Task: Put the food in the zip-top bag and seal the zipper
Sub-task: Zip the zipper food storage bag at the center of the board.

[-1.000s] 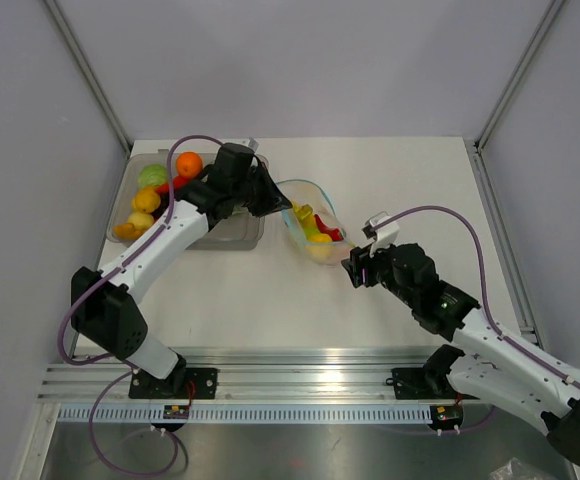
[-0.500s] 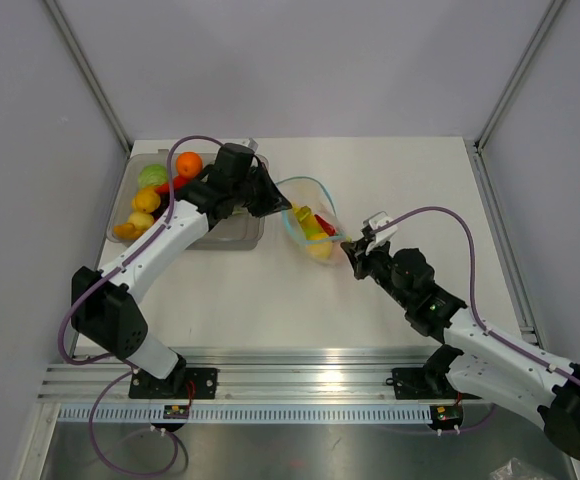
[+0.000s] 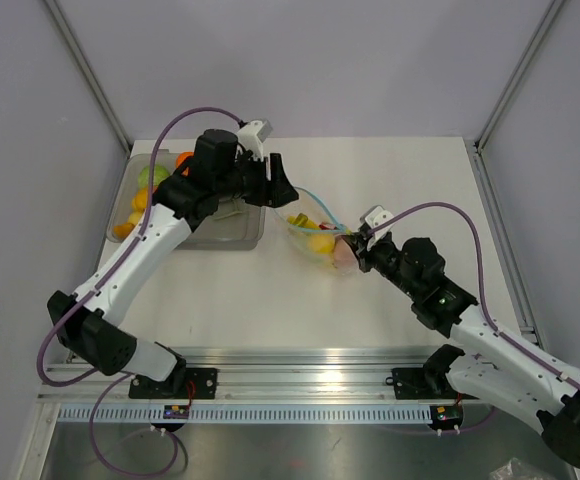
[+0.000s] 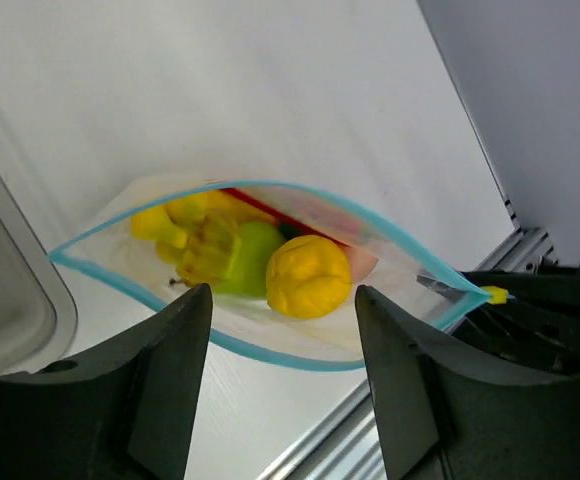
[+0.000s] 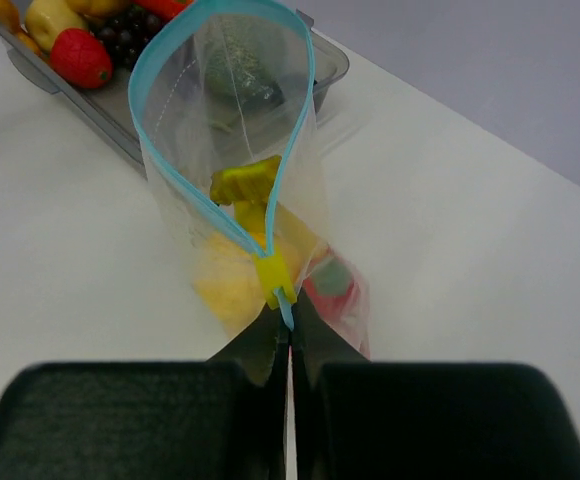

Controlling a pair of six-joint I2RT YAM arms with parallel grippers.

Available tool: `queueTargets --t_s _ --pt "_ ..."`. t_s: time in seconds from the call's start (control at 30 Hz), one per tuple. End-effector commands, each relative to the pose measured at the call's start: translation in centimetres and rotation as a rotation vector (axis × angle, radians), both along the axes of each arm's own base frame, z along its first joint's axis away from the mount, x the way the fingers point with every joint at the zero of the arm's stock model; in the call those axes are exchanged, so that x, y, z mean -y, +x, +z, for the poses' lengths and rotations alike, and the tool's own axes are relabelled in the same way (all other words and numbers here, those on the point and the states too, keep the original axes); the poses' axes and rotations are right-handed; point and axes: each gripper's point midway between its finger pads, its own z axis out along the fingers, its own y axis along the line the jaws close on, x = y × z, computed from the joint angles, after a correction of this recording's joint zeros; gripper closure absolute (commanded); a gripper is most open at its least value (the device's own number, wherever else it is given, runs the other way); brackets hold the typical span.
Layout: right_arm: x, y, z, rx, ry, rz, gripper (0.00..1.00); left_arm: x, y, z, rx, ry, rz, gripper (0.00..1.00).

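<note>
The clear zip-top bag (image 3: 318, 236) lies mid-table with its mouth gaping, and the blue-teal zipper (image 4: 289, 359) curves round the opening. Inside is food: a yellow lemon-like fruit (image 4: 308, 275), a light green fruit (image 4: 255, 255), a banana bunch (image 4: 192, 232) and a pink peach (image 4: 362, 263). My left gripper (image 3: 279, 190) hangs open over the mouth, its fingers (image 4: 170, 380) clear of the bag. My right gripper (image 5: 290, 318) is shut on the zipper's end, just behind the yellow slider (image 5: 273, 275).
A rigid clear tray (image 3: 232, 232) stands at the back left under the left arm and holds more toy food, including a strawberry (image 5: 80, 58) and an orange (image 3: 183, 158). The right arm (image 3: 440, 300) reaches in from the front right.
My left gripper has opened, let go of the bag's rim and moved up. My right gripper has closed on the zipper's end and risen a little.
</note>
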Motion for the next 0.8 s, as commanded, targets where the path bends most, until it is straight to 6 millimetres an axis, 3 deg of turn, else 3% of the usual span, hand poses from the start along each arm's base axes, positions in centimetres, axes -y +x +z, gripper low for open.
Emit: queueTargets --t_s 0.0,0.1,0.17,0.2,0.3,0.37,0.63,0.77 --pt "-0.6 -0.8 4.1 0.07 -0.011 0.127 1.0 1.7 -2.2 7.2 0.417 0.022 -0.317 0.39" --pt "-1.2 -1.4 4.3 0.05 -0.026 0.197 1.0 3.5 -4.0 7.7 0.557 0.027 -0.499 0.36" --pt "-1.4 -1.5 4.2 0.041 -0.037 0.22 1.0 4.3 -5.2 6.5 0.611 0.015 -0.577 0.39" --pt "-1.4 -1.7 4.0 0.027 -0.042 0.228 1.0 4.9 -5.1 7.6 0.737 0.009 -0.603 0.39" --pt "-1.5 -2.1 4.3 0.019 -0.034 0.247 1.0 6.0 -7.0 7.2 0.885 0.01 -0.696 0.31" --pt "-1.4 -2.3 4.5 0.022 -0.022 0.245 1.0 6.9 -7.6 7.7 0.903 0.004 -0.746 0.3" --pt "-0.9 -3.1 4.7 0.002 -0.027 0.246 1.0 10.2 -10.9 5.0 0.881 0.037 -0.957 0.31" --pt "-0.9 -3.3 4.7 -0.006 -0.023 0.255 1.0 10.9 -11.3 3.6 0.849 0.067 -0.984 0.33"
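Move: The yellow zipper tab, held at the right gripper's tips, lies about 14 cm to the right of the left gripper, some 7 cm back and 5 cm lower; from the right gripper it is only about 1 cm ahead and 1 cm to the left. From the left gripper, the open bag mouth centres about 7 cm right, 2 cm back and 7 cm below, and the yellow pepper in the bag sits roughly 8 cm right, 2 cm back and 20 cm down. Bring the open, empty left gripper back and to the right, about 15 cm in all, rising some 5 cm first and then sinking half of that, towards the zipper tab; swing its fingers clockwise and tip them up until they straddle the line to the tab, still wide open. Keep the right gripper pinching the zipper end while easing it about 3 cm back, slightly up, and turning it a little counter-clockwise. ##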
